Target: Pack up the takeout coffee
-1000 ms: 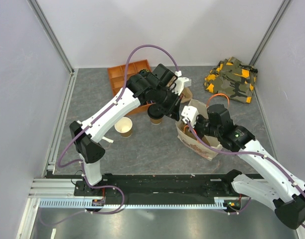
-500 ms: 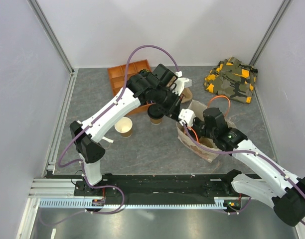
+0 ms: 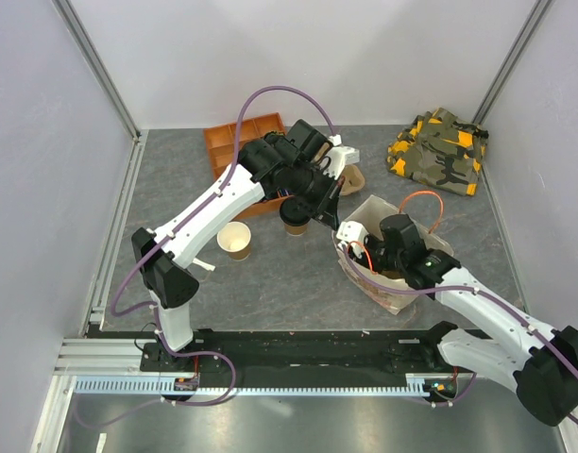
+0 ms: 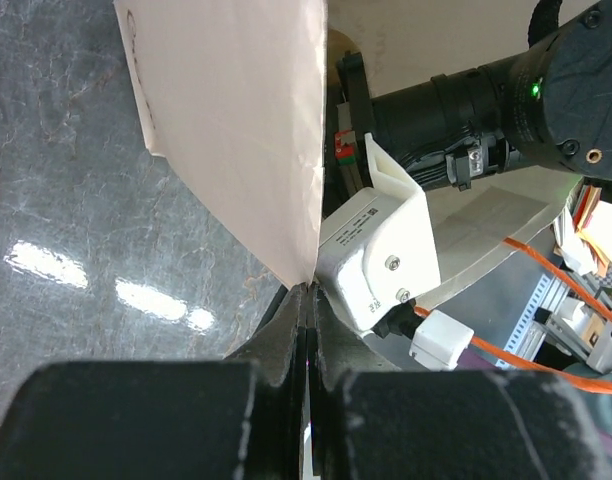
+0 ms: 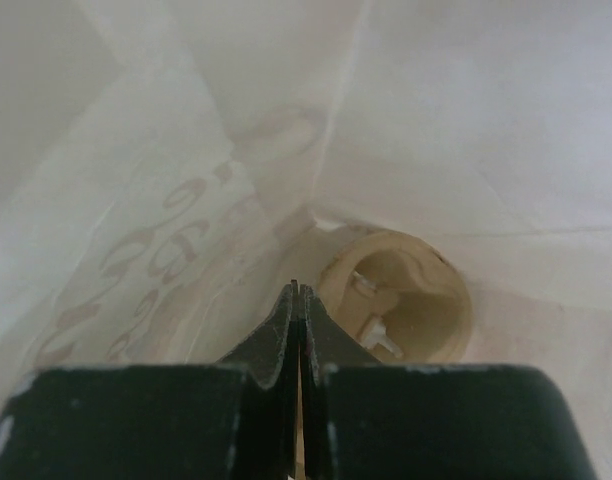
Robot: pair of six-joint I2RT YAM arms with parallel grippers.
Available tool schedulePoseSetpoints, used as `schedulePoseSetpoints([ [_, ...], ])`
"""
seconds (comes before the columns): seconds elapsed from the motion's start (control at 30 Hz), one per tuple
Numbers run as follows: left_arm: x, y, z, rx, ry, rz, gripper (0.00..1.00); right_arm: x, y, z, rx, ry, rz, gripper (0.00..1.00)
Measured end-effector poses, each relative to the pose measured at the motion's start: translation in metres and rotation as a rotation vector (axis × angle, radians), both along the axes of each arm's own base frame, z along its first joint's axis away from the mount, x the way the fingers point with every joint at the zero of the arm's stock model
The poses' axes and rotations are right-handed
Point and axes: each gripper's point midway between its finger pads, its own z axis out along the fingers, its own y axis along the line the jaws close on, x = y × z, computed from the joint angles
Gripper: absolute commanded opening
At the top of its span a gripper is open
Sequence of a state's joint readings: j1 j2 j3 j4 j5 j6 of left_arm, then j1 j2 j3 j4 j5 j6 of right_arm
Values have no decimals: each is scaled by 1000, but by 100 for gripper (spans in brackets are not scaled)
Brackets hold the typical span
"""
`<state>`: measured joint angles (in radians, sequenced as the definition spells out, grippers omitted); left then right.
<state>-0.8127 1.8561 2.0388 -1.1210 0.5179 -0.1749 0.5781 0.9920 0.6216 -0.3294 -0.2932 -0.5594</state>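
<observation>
The takeout coffee (image 3: 294, 221), a brown cup with a black lid, stands on the table just left of the paper bag (image 3: 395, 283), partly under my left arm. My left gripper (image 4: 307, 290) is shut on the bag's rim (image 4: 248, 130) and holds the mouth up; in the top view it is at the bag's far left corner (image 3: 333, 196). My right gripper (image 5: 297, 290) is shut, deep inside the bag, pinching nothing I can see. A brown pulp cup (image 5: 398, 300) carrier with small white items inside lies at the bag's bottom, just right of its tips.
A lidless tan cup (image 3: 235, 241) stands left of the coffee. An orange divided tray (image 3: 234, 142) is at the back left, a camouflage cloth (image 3: 440, 156) at the back right. A brown pulp piece (image 3: 353, 176) shows behind the bag.
My right arm has moved further down into the bag, which has shifted a little with it. My left gripper keeps its hold on the rim. The coffee has not moved.
</observation>
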Motion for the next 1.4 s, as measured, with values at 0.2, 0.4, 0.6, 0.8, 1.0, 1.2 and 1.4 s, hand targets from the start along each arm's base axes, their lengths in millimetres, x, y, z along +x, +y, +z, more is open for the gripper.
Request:
schedulePoseSetpoints([
  [0.2, 1, 0, 0, -2, 0, 2, 2, 3, -1, 0, -1, -6, 7, 0],
  [0.4, 0, 0, 1, -7, 4, -2, 2, 6, 2, 24, 24, -9, -3, 0],
  [0.6, 0, -1, 1, -10, 1, -5, 2, 15, 12, 106, 151, -143, -8, 0],
  [0.8, -1, -3, -6, -6, 2, -12, 2, -2, 1, 134, 181, -187, -7, 0],
  [1.0, -15, 1, -22, 14, -11, -57, 2, -18, -11, 128, 162, -192, -8, 0],
  [1.2, -20, -5, -15, -4, -100, -95, 2, -25, -15, 113, 121, -164, 16, 0],
  [1.4, -25, -9, -4, -24, -158, -106, 2, -32, -17, 105, 92, -153, 54, 0],
])
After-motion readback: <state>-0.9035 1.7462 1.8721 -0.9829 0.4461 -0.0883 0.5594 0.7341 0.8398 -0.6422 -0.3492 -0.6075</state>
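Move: Down inside the paper bag, the right hand has the cup tray roughly 8 cm below its fingertips, the tray's middle some 4 cm back and 4 cm to the right. The rim pinched by the left fingers is about 5 cm ahead, 9 cm left and 15 cm above the right hand. From the left hand the tray lies about 10 cm back, 14 cm right and 23 cm down; the lidded cup stands 4 cm ahead, 9 cm left, 20 cm down. Drawing straight up away from the cup tray, the right hand quickly climbs some 13 cm towards the bag's mouth, fingers still shut and their aim shifting by about 15 degrees, then eases back and down about 3 cm each. The left fingers keep their pinch on the rim; late on, that hand dips 2 cm, comes most of the way up again and drifts 2.5 cm back. ##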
